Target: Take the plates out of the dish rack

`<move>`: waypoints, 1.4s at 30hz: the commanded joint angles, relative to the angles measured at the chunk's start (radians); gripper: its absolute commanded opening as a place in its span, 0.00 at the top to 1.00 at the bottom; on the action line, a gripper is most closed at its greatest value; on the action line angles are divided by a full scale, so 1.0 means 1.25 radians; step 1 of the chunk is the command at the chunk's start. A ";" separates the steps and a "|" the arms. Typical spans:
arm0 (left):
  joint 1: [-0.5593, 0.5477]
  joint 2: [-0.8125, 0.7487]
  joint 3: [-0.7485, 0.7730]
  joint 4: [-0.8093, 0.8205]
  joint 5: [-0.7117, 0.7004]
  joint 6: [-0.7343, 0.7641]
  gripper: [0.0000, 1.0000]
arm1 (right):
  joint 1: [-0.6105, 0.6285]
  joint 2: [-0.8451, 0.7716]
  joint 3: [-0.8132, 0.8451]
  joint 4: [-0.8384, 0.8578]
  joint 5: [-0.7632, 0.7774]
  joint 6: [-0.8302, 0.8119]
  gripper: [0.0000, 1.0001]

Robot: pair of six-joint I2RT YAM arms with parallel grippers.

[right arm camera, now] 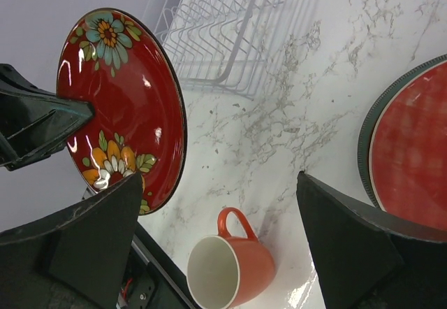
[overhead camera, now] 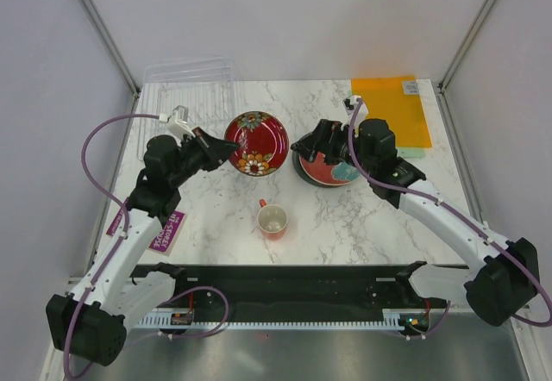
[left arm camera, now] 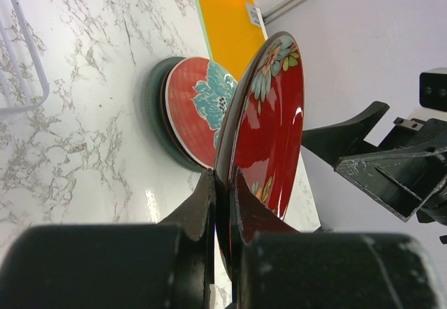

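Observation:
My left gripper (overhead camera: 229, 147) (left arm camera: 223, 183) is shut on the rim of a red floral plate (overhead camera: 255, 143) (left arm camera: 272, 120) (right arm camera: 119, 99), holding it roughly flat above the marble table. To its right lies a stack of plates (overhead camera: 332, 172). A red plate with a teal flower (left arm camera: 195, 110) (right arm camera: 412, 148) sits on top and a dark teal one (left arm camera: 155, 106) lies under it. My right gripper (overhead camera: 312, 144) (right arm camera: 216, 177) hovers open over the stack's left side, nothing between its fingers. The clear dish rack (overhead camera: 190, 96) (left arm camera: 21, 64) (right arm camera: 216, 36) stands at the back left, and the wire slots that show hold nothing.
A small red mug (overhead camera: 272, 221) (right arm camera: 230, 267) stands upright near the table's front middle, below the held plate. A flat orange sheet (overhead camera: 390, 109) (left arm camera: 223, 36) lies at the back right, behind the stack. Frame posts stand at the rear corners.

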 commanded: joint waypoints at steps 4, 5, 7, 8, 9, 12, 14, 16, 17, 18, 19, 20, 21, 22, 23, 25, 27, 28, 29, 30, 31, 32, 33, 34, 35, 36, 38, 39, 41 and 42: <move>-0.009 -0.005 -0.009 0.116 0.039 -0.019 0.98 | 0.006 0.035 0.006 0.074 -0.049 0.030 0.02; -0.013 -0.002 -0.009 0.129 0.049 -0.028 0.98 | 0.006 0.040 0.005 0.084 -0.054 0.034 0.02; -0.022 0.009 -0.009 0.140 0.055 -0.034 0.98 | 0.006 0.055 0.000 0.117 -0.074 0.039 0.02; -0.026 0.012 -0.009 0.145 0.055 -0.036 0.98 | 0.005 0.067 -0.002 0.131 -0.079 0.046 0.02; -0.036 0.016 -0.009 0.145 0.052 -0.035 0.98 | 0.006 0.076 -0.003 0.143 -0.086 0.049 0.02; -0.053 0.033 -0.019 0.159 0.050 -0.039 0.98 | 0.012 0.115 0.016 0.154 -0.102 0.049 0.02; -0.061 0.037 -0.031 0.169 0.045 -0.044 0.98 | 0.013 0.129 0.016 0.169 -0.111 0.050 0.07; -0.065 0.037 -0.041 0.187 0.047 -0.049 0.98 | 0.013 0.136 0.016 0.186 -0.122 0.053 0.28; -0.068 0.039 -0.041 0.191 0.048 -0.049 0.98 | 0.013 0.142 0.018 0.186 -0.128 0.053 0.39; -0.067 0.044 -0.040 0.203 0.053 -0.049 0.98 | 0.013 0.146 0.017 0.189 -0.131 0.052 0.55; -0.068 0.047 -0.039 0.207 0.056 -0.049 0.98 | 0.013 0.146 0.017 0.194 -0.134 0.052 0.65; -0.069 0.050 -0.037 0.214 0.072 -0.047 0.98 | 0.012 0.149 0.017 0.195 -0.138 0.049 0.78; -0.068 0.061 -0.039 0.225 0.081 -0.047 0.98 | 0.013 0.148 0.016 0.199 -0.139 0.049 0.99; -0.069 0.068 -0.041 0.248 0.093 -0.050 0.98 | 0.012 0.149 0.017 0.201 -0.142 0.047 1.00; -0.069 0.077 -0.041 0.262 0.122 -0.051 0.98 | 0.012 0.148 0.019 0.200 -0.145 0.044 1.00; -0.068 0.104 -0.036 0.268 0.139 -0.047 0.98 | 0.010 0.140 0.021 0.177 -0.114 0.034 1.00; -0.067 0.111 -0.036 0.254 0.136 -0.034 0.81 | 0.003 0.118 0.028 0.120 -0.057 0.011 1.00; -0.068 0.112 -0.031 0.236 0.126 -0.012 0.73 | -0.011 0.108 0.030 0.104 -0.047 -0.008 1.00; -0.067 0.109 -0.029 0.199 0.097 0.003 0.65 | -0.022 0.092 0.033 0.091 -0.038 -0.012 1.00; -0.068 0.106 -0.026 0.164 0.074 0.022 0.50 | -0.036 0.084 0.033 0.066 -0.032 -0.018 1.00; -0.068 0.097 -0.019 0.137 0.048 0.060 0.40 | -0.066 0.076 0.032 0.055 -0.022 -0.024 1.00; -0.067 0.090 -0.016 0.074 -0.009 0.080 0.27 | -0.085 0.064 0.032 0.047 -0.023 -0.034 1.00; -0.068 0.082 -0.014 0.044 -0.040 0.096 0.24 | -0.126 0.057 0.030 0.032 -0.027 -0.039 1.00; -0.068 0.065 -0.013 0.030 -0.068 0.117 0.23 | -0.149 0.053 0.030 0.026 -0.039 -0.042 1.00; -0.068 0.057 -0.015 -0.027 -0.115 0.126 0.22 | -0.169 0.048 0.029 0.021 -0.048 -0.051 1.00; -0.068 0.047 -0.019 -0.037 -0.132 0.133 0.21 | -0.209 0.048 0.030 0.010 -0.055 -0.057 1.00; -0.067 0.011 -0.031 -0.052 -0.167 0.147 0.21 | -0.242 0.056 0.033 -0.012 -0.060 -0.070 1.00; -0.067 -0.005 -0.036 -0.057 -0.178 0.150 0.20 | -0.269 0.061 0.033 -0.020 -0.061 -0.081 1.00; -0.067 -0.039 -0.048 -0.064 -0.207 0.170 0.20 | -0.292 0.088 0.034 -0.026 -0.079 -0.090 1.00; -0.068 -0.049 -0.051 -0.074 -0.218 0.176 0.20 | -0.312 0.099 0.034 -0.028 -0.082 -0.093 1.00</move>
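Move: Between the two hands, the left one holds the red flower plate by its rim; the plate's middle is about 11 cm to the open right gripper's left, 4 ahead and 3 lower. From the left hand that gripper is roughly 17 cm to the right, level; the plate's middle is 5 cm right, 4 ahead, 3 below. From the right hand the plate stack lies some 16 cm ahead, 9 right, 24 below; the orange mug 7 left, 3 back, 22 below. Handing over the red flower plate: the hands close in, each travelling about 4 cm sideways and 3 cm down, and the right fingers shut on its free rim before the left ones open wide. The right hand then swings some 15 cm right and 6 forward, sinking and turning clockwise, towards the plate stack, while the left backs off left empty. ##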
